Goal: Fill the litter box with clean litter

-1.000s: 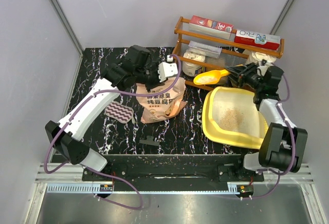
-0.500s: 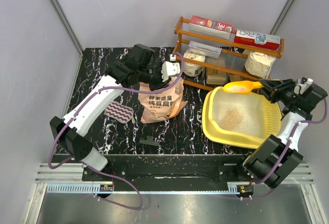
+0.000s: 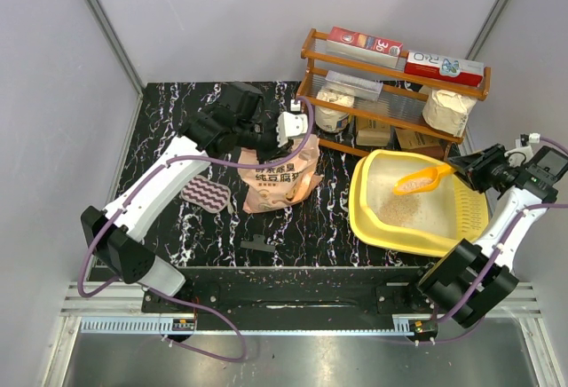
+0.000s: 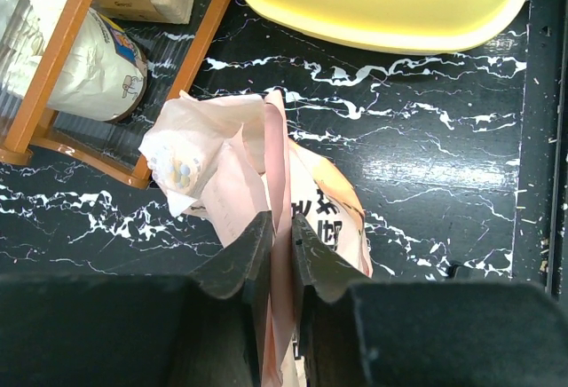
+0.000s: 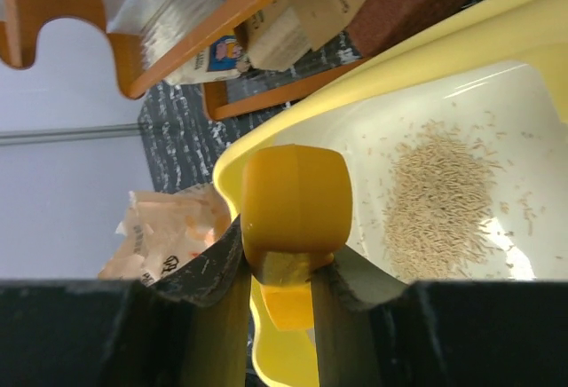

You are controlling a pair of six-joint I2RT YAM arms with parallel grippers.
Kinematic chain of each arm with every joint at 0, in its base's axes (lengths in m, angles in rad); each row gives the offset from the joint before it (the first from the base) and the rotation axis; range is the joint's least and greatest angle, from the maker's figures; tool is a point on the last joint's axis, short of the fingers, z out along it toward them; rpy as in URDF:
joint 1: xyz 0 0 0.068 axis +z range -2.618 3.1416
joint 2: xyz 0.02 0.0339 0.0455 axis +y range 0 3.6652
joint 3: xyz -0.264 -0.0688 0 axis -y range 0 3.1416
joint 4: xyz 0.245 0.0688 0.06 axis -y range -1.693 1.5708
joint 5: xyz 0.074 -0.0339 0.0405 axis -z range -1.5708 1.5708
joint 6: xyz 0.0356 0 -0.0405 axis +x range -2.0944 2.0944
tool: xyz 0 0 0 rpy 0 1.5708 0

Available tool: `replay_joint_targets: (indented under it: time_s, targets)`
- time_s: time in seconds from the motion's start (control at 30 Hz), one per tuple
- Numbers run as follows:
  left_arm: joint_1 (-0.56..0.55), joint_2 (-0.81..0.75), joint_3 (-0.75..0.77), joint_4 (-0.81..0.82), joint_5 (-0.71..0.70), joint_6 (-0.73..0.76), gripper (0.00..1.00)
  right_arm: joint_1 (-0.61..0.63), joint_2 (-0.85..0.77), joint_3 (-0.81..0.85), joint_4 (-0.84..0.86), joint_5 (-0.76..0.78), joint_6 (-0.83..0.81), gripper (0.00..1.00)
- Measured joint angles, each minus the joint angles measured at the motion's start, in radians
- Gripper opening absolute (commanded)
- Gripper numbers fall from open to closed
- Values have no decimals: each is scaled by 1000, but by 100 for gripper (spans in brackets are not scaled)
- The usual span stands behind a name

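The yellow litter box (image 3: 362,217) sits at the right of the table with a small pile of beige litter (image 3: 397,210) in it. My right gripper (image 3: 465,168) is shut on the handle of the yellow-orange scoop (image 3: 424,177) and holds it over the box. In the right wrist view the scoop (image 5: 297,199) sits between the gripper's (image 5: 280,267) jaws, beside the litter pile (image 5: 439,202). My left gripper (image 3: 266,138) is shut on the top edge of the peach-orange litter bag (image 3: 277,178). The left wrist view shows the gripper (image 4: 280,227) pinching the bag's (image 4: 330,218) fold.
A wooden rack (image 3: 311,52) stands behind the box, holding cartons and lumpy white sacks (image 3: 448,110). A pink striped pad (image 3: 206,194) and a small black piece (image 3: 257,245) lie on the dark marble table left of the box.
My right arm carried the scoop from beside the bag rightward across the box, then lowered it over the litter pile. The left gripper kept hold of the bag, shifting only slightly.
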State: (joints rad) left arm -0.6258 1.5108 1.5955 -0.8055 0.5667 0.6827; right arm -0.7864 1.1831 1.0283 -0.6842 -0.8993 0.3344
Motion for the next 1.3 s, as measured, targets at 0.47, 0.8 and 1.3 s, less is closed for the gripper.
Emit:
replay_joint_targets:
  time_s: [0.47,0.8,1.3]
  targets:
    - [0,-6,-10,6,6,0,19,45,1,0,148,179,82,0]
    - [-8,-7,-18,11,8,0,21,81,-14,58,95,172,-19,0]
    - [-16,-32,-37,14,14,9,22,105,-57,278,-223,289,-430,0]
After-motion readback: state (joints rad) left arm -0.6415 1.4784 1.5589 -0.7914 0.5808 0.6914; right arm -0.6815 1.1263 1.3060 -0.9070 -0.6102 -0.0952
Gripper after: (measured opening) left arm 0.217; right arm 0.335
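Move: The right hand, still gripping the yellow scoop, hangs over the litter box: the box's middle is about 3 cm to its left, 2 cm back and 19 cm below. The litter pile in the box lies some 8 cm left and 5 cm back of that hand, at floor height. The brown pack on the lower shelf is around 13 cm ahead and 2 cm left. For the left hand, pinching the litter bag, the box is about 34 cm right and 3 cm back, 24 cm below. The right hand keeps its hold on the scoop and empties it over the litter box, first easing about 2.5 cm forward and 2.5 cm right, then drawing back and climbing some 5 cm above where it began. Through that climb the wrist rolls its left side down, about 35 degrees in all, so the scoop's bowl swings from pointing mostly left to pointing down over the box, with a small rightward drift at the end. ##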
